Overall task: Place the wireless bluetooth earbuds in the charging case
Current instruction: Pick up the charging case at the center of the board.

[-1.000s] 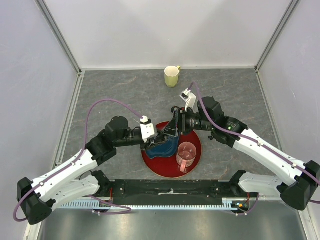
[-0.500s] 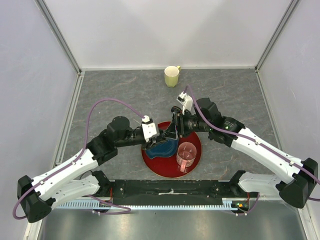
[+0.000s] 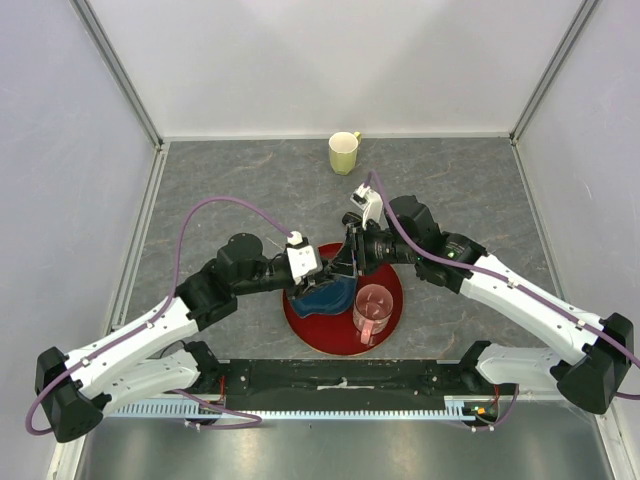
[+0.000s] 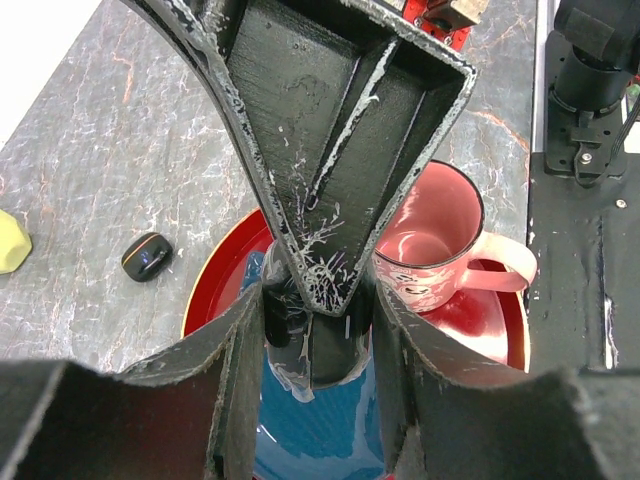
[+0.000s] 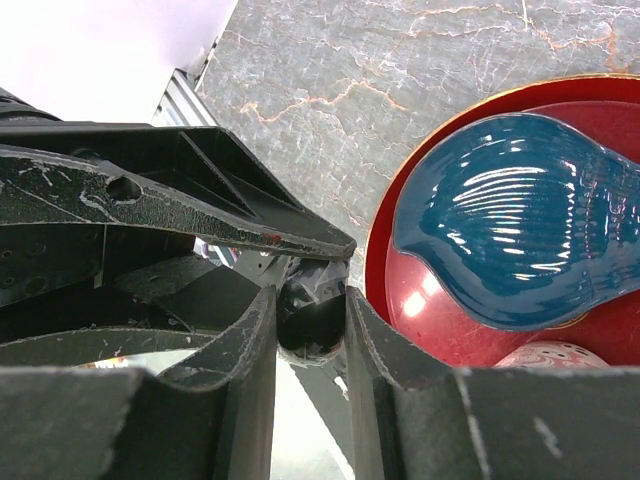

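Note:
My left gripper [image 4: 318, 330] is shut on a black charging case [image 4: 335, 352] and holds it above a blue dish [image 4: 320, 430]. My right gripper [image 5: 311, 320] comes in from the opposite side. Its fingers press both flanks of the same glossy case [image 5: 312, 325]. In the top view both grippers, left [image 3: 325, 272] and right [image 3: 348, 262], meet over the red plate [image 3: 392, 312]. A second black case [image 4: 147, 256] lies on the grey table beside the plate. I cannot make out any earbuds; a dark lump by the held case is unclear.
A pink mug [image 3: 373, 310] stands on the red plate right of the blue dish [image 3: 325, 297]. A pale yellow cup [image 3: 344, 152] stands near the back wall. Grey marbled table top surrounds the plate, and the arms' base rail [image 3: 340, 385] runs along the near edge.
My right arm has barely moved. Its jaws have narrowed onto the case. The left gripper has kept its grip and shifted slightly right.

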You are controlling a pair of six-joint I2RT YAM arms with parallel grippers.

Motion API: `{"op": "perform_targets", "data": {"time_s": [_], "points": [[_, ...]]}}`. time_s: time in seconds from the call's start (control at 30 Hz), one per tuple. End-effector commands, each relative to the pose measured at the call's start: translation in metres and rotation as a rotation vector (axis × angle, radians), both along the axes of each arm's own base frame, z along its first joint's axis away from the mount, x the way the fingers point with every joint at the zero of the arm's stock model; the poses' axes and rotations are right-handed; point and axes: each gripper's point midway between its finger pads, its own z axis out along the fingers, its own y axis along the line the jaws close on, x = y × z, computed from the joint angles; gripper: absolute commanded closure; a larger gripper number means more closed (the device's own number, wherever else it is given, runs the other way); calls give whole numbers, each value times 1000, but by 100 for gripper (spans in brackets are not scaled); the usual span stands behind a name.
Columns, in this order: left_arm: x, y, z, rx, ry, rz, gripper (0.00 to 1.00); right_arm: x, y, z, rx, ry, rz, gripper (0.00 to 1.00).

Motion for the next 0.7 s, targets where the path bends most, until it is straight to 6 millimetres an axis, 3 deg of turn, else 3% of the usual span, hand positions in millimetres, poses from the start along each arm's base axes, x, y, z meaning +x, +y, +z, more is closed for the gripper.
{"op": "perform_targets", "data": {"time_s": [0.0,0.07,0.1,0.13,0.27,0.53,0.67], "points": [[13,-1,34,-81,-53,69,91,2,5,18,37,-42,20,92],[13,-1,35,-91,-52,76,83,1,4,18,38,-42,16,97],[14,-1,35,-95,-45,81,76,2,4,19,40,-45,9,98],[14,0,35,-100,-41,88,62,3,2,19,40,-49,-1,98],[16,2,37,-125,-33,115,34,7,-1,27,58,-70,-39,100],[8,9,36,-192,6,136,16,31,-29,41,38,-198,-230,100],[5,15,41,-254,44,166,14,35,-35,50,46,-238,-258,100]]}}
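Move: The charging case is already pinched by both my hands in mid-air: its middle is about 1 cm right of my left hand point and 1 cm left of my right one. From my left hand, the blue dish is about 15 cm below, 1 cm ahead and 2 cm left. The pink mug stands roughly 7 cm right, 3 cm back and 12 cm down; the orange-striped black case is some 16 cm ahead, 3 cm right and 16 cm down. I open my left fingers and let go of the charging case, then raise that hand about 2.5 cm and ease it a little left, clear of the case. My right hand keeps its pinch, pausing briefly before carrying the case up about 3 cm, rightward and forward some 2 cm each, away from my left hand, turning about 10 degrees clockwise. ##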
